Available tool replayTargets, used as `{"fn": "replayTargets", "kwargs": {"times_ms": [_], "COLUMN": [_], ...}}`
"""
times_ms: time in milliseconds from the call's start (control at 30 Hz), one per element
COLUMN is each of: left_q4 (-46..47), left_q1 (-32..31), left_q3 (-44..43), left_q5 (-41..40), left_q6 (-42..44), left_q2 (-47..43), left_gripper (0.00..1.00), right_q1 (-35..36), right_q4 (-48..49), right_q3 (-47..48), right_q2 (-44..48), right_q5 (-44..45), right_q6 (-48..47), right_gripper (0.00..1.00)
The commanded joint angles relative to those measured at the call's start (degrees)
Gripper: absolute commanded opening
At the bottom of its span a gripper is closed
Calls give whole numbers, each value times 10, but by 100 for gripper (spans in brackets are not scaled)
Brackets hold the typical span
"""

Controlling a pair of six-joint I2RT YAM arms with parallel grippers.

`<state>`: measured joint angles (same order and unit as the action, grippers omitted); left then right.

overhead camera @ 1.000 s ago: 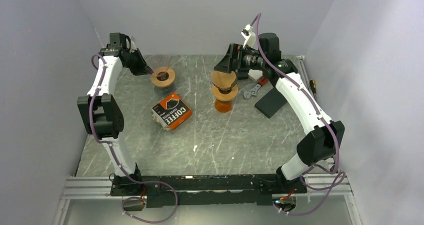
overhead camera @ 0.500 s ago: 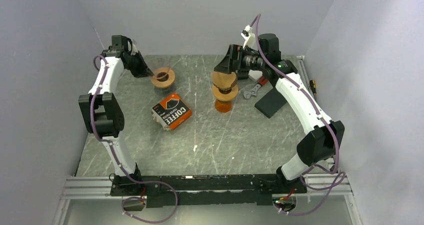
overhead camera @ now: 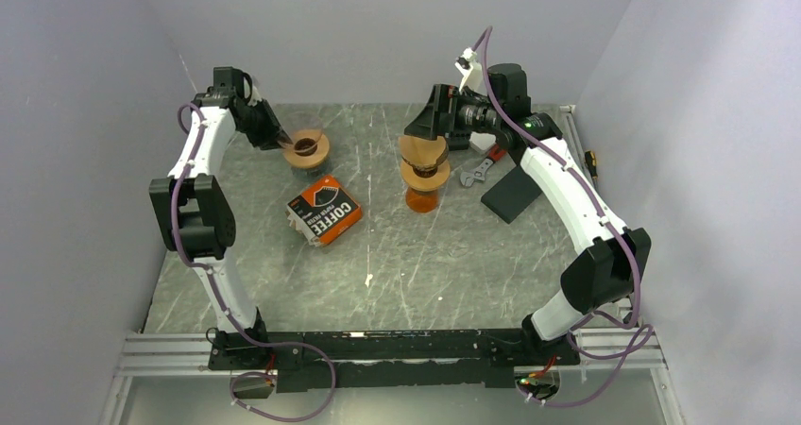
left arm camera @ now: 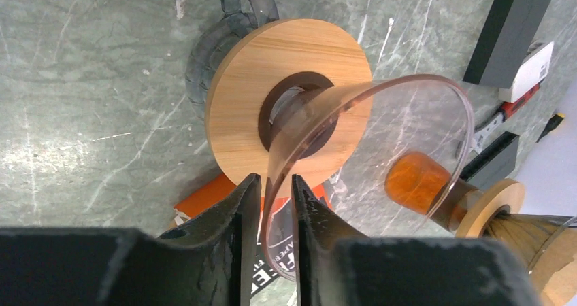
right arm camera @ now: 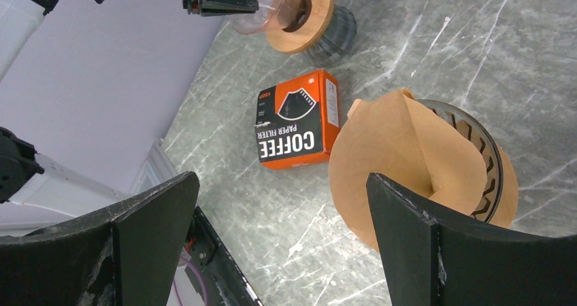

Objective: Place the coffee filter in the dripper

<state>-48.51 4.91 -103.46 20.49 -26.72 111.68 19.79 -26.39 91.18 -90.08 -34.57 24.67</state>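
Note:
A brown paper coffee filter [right arm camera: 394, 156] [overhead camera: 421, 148] stands in the ribbed dripper [right arm camera: 486, 149], whose wooden collar [overhead camera: 425, 174] rests on an amber vessel [overhead camera: 421, 200]. My right gripper [right arm camera: 280, 178] [overhead camera: 427, 123] hangs just above and behind it. It is wide open, with one finger beside the filter and not touching it. At the back left, a second dripper with a clear cone [left arm camera: 381, 115] and a wooden ring [left arm camera: 238, 115] [overhead camera: 307, 147] sits on a smoky glass cup. My left gripper [left arm camera: 272, 178] [overhead camera: 281, 140] straddles the cone's rim, its jaws slightly apart.
An orange and black coffee filter box [overhead camera: 324, 210] [right arm camera: 296, 119] lies between the two drippers, nearer the arms. A wrench [overhead camera: 475, 171] and a black block [overhead camera: 511, 194] lie to the right of the amber vessel. Grey walls close in the left, the back and the right.
My left gripper's jaws have eased apart on the clear cone's rim. The right arm, the filter and the right dripper have stayed where they were; the left dripper has come down slightly onto its cup.

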Motion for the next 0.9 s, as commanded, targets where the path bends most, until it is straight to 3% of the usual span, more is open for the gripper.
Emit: {"fn": "replayTargets", "kwargs": {"times_ms": [0,367,667,867], "left_q4": [-9,7,9,38], "left_q1": [-5,-5,9,37], "left_q3": [-37,-33,-25,1], "left_q5": [-1,-2,-22,51], "left_q6": [1,8,32,28], "left_q2": [4,-32,-56,-72], "left_gripper": [34,52,56,57], "right_q1": [-3,8,71,100], "right_q4": [31,24,-3,8], "right_q3": [9,52,141,191], "right_q2": [24,4,-54,-105], "right_q5": [-1,-3,26,39], "right_q6": [-1,-6,-39,-38], "right_gripper": [100,100,100,100]}}
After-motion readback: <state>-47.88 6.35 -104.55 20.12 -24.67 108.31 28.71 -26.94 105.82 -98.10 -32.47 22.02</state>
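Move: The clear dripper already stands in the wooden collar, its rim still between my left fingertips; its middle is about 4 cm right, 1 cm ahead and 3 cm below that hand. From there the coffee box is 8 cm back, 6 cm right, low on the table. From my open right hand the clear dripper is some 24 cm left, 9 cm ahead and 18 cm down; the box is 21 cm left, about level fore and aft; the filter-lined dripper is 3 cm ahead, directly left-right in line, 16 cm below. I spread my left fingers to free the clear dripper's rim, holding that hand nearly still, then lift it about 3 cm and ease slightly left. My right hand, fingers staying wide open, first rises and then sweeps left, some 7 cm over and 4 cm up, away from above the filter-lined dripper towards the clear one, its wrist swinging roughly 10 degrees. ##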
